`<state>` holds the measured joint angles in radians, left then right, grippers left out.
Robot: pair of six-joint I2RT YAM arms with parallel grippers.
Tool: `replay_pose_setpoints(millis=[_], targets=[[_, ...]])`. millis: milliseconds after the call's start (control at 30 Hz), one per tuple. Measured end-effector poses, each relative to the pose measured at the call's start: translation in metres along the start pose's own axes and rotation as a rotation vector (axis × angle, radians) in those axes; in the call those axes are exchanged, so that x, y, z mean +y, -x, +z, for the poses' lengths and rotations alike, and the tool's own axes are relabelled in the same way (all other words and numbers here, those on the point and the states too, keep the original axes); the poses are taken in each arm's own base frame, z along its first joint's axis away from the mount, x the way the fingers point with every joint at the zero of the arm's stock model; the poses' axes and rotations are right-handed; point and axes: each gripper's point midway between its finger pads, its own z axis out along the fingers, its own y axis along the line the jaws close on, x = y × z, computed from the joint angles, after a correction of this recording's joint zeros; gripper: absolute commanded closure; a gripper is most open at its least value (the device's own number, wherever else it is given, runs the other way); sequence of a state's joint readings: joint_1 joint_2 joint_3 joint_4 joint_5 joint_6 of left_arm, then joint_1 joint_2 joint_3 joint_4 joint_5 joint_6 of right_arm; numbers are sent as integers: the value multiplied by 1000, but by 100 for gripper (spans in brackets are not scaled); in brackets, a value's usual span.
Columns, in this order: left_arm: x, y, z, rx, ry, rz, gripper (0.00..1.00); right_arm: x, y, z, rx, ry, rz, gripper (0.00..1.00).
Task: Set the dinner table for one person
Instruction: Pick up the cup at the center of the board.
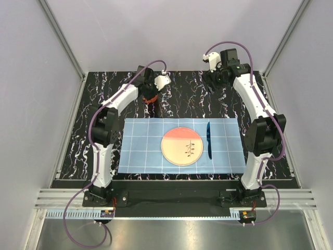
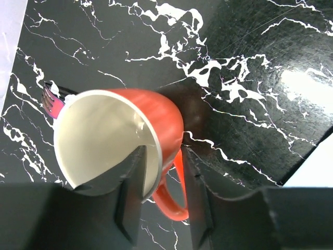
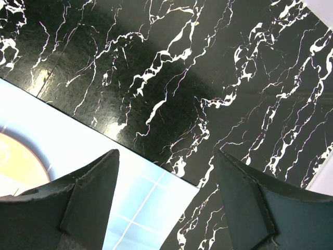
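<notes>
An orange mug (image 1: pixel 150 97) (image 2: pixel 161 120) with a white inside stands at the back left of the dinner table (image 1: pixel 179 94). My left gripper (image 1: pixel 151 91) (image 2: pixel 162 151) is closing on the mug: one finger (image 2: pixel 132 182) is inside against the wall, the other (image 2: pixel 195 187) is outside against the handle. A pink fork (image 2: pixel 50 99) pokes out behind the mug. On the light-blue checked mat (image 1: pixel 140 151) lie a peach plate (image 1: pixel 182 148) and a blue knife (image 1: pixel 208 139). My right gripper (image 1: pixel 212 82) (image 3: pixel 166 153) hangs open and empty above the mat's far right corner (image 3: pixel 151 203).
Grey walls with metal posts close in the table on the left, back and right. The arm bases stand at the near edge. The plate's rim (image 3: pixel 15 161) shows at the left of the right wrist view.
</notes>
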<state>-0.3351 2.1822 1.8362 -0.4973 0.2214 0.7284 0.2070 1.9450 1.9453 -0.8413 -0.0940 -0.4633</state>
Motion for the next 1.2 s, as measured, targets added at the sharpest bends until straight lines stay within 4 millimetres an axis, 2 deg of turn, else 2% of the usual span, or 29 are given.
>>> replay_pose_setpoints(millis=[100, 167, 233, 267, 400, 933, 1067, 1200], targets=[[1, 0, 0, -1, 2, 2, 71, 1, 1, -1, -4, -1, -2, 20], [0, 0, 0, -1, 1, 1, 79, 1, 2, -2, -8, -2, -4, 20], [0, 0, 0, -2, -3, 2, 83, 1, 3, -3, -11, -4, -5, 20], [-1, 0, 0, -1, -6, -3, 90, 2, 4, -4, -12, -5, -6, 20], [-6, -5, 1, 13, -27, -9, 100, 5, 6, -4, -16, -2, -12, 20], [-13, 0, -3, -3, -81, -39, 100, 19, 12, -3, -22, 15, -37, 20], [-28, 11, -11, -28, -157, -138, 100, 20, 12, -3, -19, 9, -42, 20], [-37, 34, -21, -78, -214, -238, 100, 20, 12, -3, -17, 6, -46, 20]])
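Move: My left fingers straddle the cup's wall beside its handle, one inside the mouth; the cup's middle is about 3 cm ahead, 3 cm left and 3 cm below. The fork lies on the board some 9 cm to my left and 5 cm ahead. The plate, in the middle of the blue placemat, is roughly 26 cm back and 16 cm right, both about 8 cm down. From my right hand the cup is some 35 cm left, 6 cm ahead and 14 cm lower. I close my left fingers from part-open and pinch the cup's wall by the handle, settling slightly back and down. After a brief hold I carry the cup off, drawing back and right about 3.5 cm each way and rising some 2.5 cm, while the wrist turns roughly 20 degrees, fingers tipping farther down and the hand's left side dropping. My empty, open right hand drifts about 2 cm left. ##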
